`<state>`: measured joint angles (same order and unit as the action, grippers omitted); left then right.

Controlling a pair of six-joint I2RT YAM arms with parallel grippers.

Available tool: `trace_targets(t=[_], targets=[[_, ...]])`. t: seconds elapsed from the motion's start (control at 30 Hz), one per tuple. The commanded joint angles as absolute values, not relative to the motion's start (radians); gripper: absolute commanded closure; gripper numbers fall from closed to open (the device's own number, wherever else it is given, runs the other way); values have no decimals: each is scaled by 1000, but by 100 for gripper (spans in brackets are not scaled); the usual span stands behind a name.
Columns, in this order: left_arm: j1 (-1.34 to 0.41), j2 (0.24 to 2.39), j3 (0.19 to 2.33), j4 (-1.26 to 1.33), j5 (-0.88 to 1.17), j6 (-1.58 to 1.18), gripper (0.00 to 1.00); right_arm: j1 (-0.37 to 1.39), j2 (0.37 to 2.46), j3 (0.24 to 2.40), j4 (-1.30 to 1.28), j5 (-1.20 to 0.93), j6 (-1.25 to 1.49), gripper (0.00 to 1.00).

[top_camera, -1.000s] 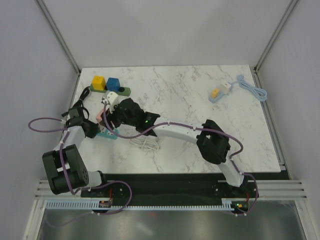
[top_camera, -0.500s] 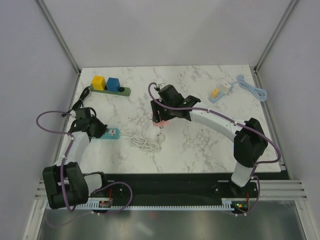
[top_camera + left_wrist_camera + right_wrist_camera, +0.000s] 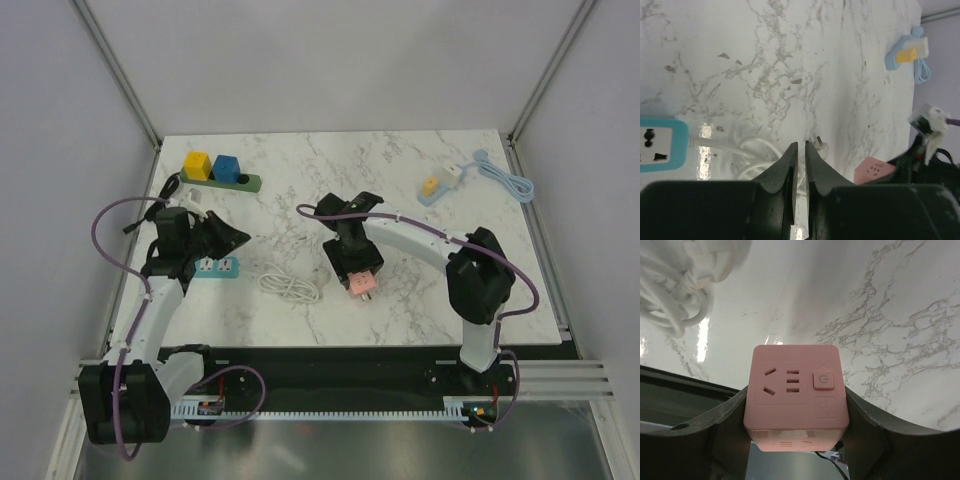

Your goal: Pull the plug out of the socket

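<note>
My right gripper (image 3: 360, 283) is shut on the pink cube plug (image 3: 361, 284), held over the table's near middle. In the right wrist view the right gripper (image 3: 795, 396) clamps the cube (image 3: 795, 390) by its sides, showing its socket holes and power button. The teal socket strip (image 3: 217, 267) lies flat at the left, apart from the cube, its outlets bare (image 3: 660, 145). My left gripper (image 3: 235, 240) hovers well above it. Its jaws (image 3: 800, 145) stand a thin slit apart with nothing between them.
A coiled white cord (image 3: 290, 287) lies between strip and cube, its white plug end (image 3: 821, 146) past my left fingertips. A green strip with yellow and blue cubes (image 3: 220, 175) sits far left. A small blue strip (image 3: 437, 186) and blue cable (image 3: 505, 175) lie far right.
The right gripper carried the pink cube off the teal strip, rightward and then toward the near edge. The left gripper rose off the strip and its jaws parted slightly.
</note>
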<state>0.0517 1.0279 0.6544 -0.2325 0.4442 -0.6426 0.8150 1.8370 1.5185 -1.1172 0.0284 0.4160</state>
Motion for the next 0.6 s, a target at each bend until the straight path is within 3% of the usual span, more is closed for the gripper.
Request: trace_targets(t=[0.0,0.13,0.43,0.57], targets=[[20,1000,675,-150,569,-604,82,813,1942,1609,-1242,107,436,100],[-58,1002,687,-150,551,-612,81,799,2000,1621,-1243,130,431,96],[-81,982,715,-235,508,-537,69,785,2051,1614,-1132,140,394,54],[-81,936,721,-281,489,-519,56,787,2036,1592,-1088,136,364,34]])
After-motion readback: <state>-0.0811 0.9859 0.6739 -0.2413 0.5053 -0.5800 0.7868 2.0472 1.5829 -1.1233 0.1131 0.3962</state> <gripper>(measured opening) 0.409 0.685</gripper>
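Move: The pink plug cube is already in the right fingers, roughly 8 cm above bare table; the white cable coil lies about 17 cm to that hand's left and 2 cm farther out, 8 cm below. From the left hand, empty and nearly shut, the pink plug is some 25 cm to the right, 9 cm back and 5 cm lower. Some 14 cm below the left hand, the coil is 8 cm right and 8 cm back, the turquoise socket strip 9 cm left and 3 cm back. The pink plug, still gripped, is lowered about 5 cm by the right hand towards the bare table right of the coil, quickly at first, then easing forward a couple of centimetres as the hand tilts about 10 degrees. The left hand travels some 5 cm right towards the plug, turning clockwise, with a small rise and draw back, then halts sideways while its fingers open to nearly half. ##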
